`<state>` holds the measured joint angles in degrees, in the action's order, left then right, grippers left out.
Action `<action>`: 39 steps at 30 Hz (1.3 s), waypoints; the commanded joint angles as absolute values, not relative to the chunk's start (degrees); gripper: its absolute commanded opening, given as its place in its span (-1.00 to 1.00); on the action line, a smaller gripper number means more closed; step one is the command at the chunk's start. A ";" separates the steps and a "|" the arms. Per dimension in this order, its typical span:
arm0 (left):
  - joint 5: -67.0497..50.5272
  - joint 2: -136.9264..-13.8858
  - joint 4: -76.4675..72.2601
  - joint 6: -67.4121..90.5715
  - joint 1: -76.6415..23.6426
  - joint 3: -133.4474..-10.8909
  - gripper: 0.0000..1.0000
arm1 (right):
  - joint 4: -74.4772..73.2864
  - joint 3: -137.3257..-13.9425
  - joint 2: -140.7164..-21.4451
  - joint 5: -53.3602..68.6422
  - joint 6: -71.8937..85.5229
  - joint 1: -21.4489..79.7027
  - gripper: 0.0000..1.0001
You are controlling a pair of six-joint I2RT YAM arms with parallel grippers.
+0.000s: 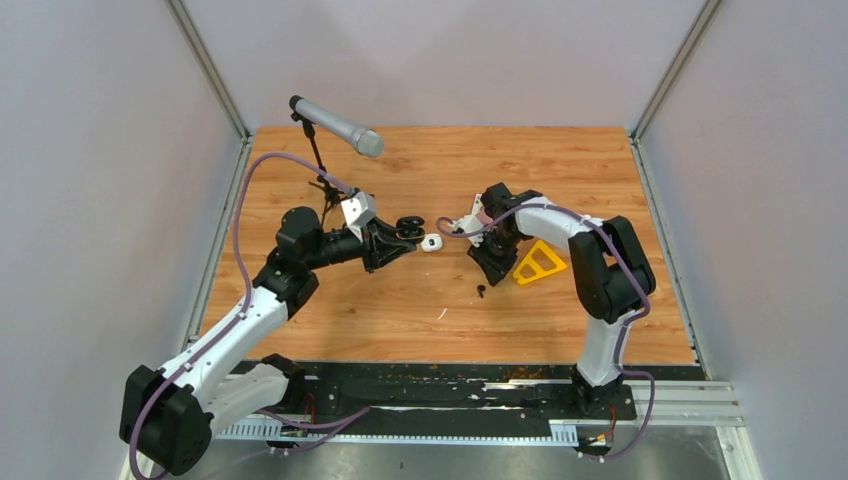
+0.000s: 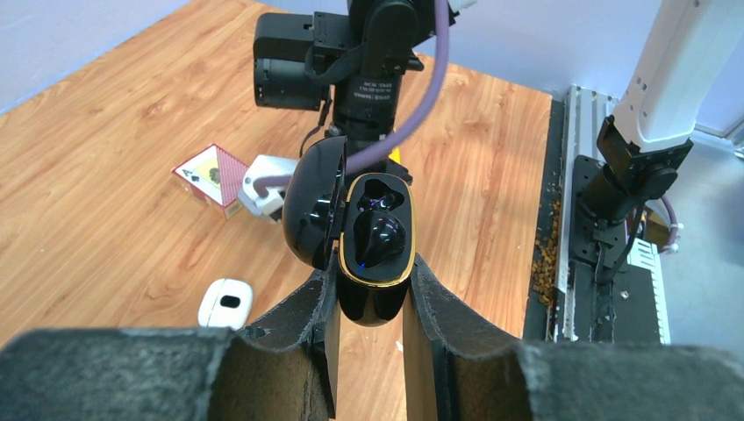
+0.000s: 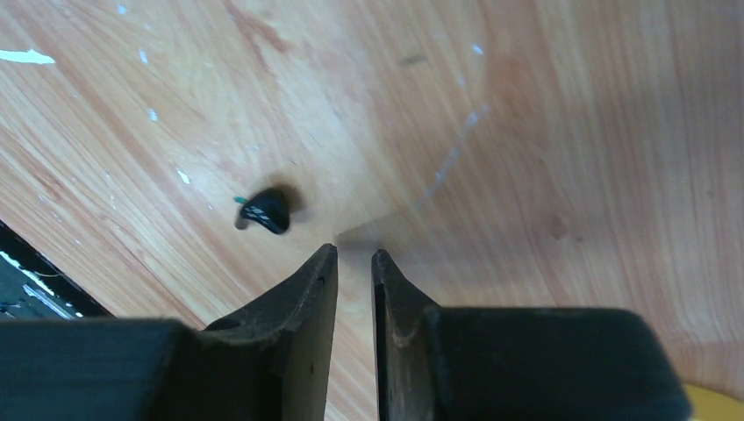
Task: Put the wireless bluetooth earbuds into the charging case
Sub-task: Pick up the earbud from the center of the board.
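My left gripper [image 2: 370, 272] [image 1: 398, 238] is shut on the lower end of a glossy black charging case [image 2: 375, 241] [image 1: 408, 226] with a gold rim. The case's lid stands open to the left. One black earbud [image 2: 379, 237] sits in the case's nearer socket, and the farther socket shows empty. Another black earbud [image 3: 266, 211] [image 1: 481, 291] lies loose on the wood. My right gripper [image 3: 354, 254] [image 1: 490, 262] hangs just above the table beside that earbud. Its jaws stand a narrow gap apart with nothing between them. No white earbuds show.
A small white case [image 1: 431, 243] [image 2: 225, 303] lies between the arms. A yellow triangle [image 1: 540, 262] sits under the right arm. A microphone on a stand [image 1: 337, 126] rises at the back left. A card box [image 2: 211, 174] and a thin white sliver [image 1: 441, 313] lie on the wood.
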<state>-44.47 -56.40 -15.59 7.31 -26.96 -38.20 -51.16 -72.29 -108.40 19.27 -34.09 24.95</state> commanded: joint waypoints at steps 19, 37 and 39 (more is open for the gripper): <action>-43.61 -53.63 -17.97 7.04 -26.20 -36.09 -1.00 | -52.29 -77.00 -107.18 21.27 -30.35 38.11 -0.56; -43.29 -52.59 -18.38 7.03 -25.73 -35.00 -1.00 | -48.07 -74.05 -105.22 19.25 -34.19 41.56 -0.60; -43.23 -52.35 -18.26 7.03 -25.52 -34.98 -1.00 | -48.09 -74.63 -105.99 18.84 -34.64 41.83 -0.61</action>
<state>-45.10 -52.82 -16.51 7.40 -26.17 -35.22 -50.59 -73.28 -106.43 18.02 -30.39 39.51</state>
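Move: The black earbud lies on the board close by the right hand's fingertips: about 3 cm to its left, 2 cm nearer the base and some 2 cm below. The yellow triangle stands about 12 cm to the right hand's right and 6 cm ahead; the white case is roughly 16 cm to its left and 11 cm ahead. From the left hand, still holding the open black case, the earbud lies about 20 cm right, 3 cm ahead and 25 cm down. The black earbud is what the right hand goes after: the narrowly parted fingers sweep low to the left and somewhat back, about 8 cm in all, seemingly pushing it along with their tips. Partway they rise about 1.5 cm, and the hand turns some 10 degrees counter-clockwise, ending with the tips right by the earbud, their gap hardly changed. ##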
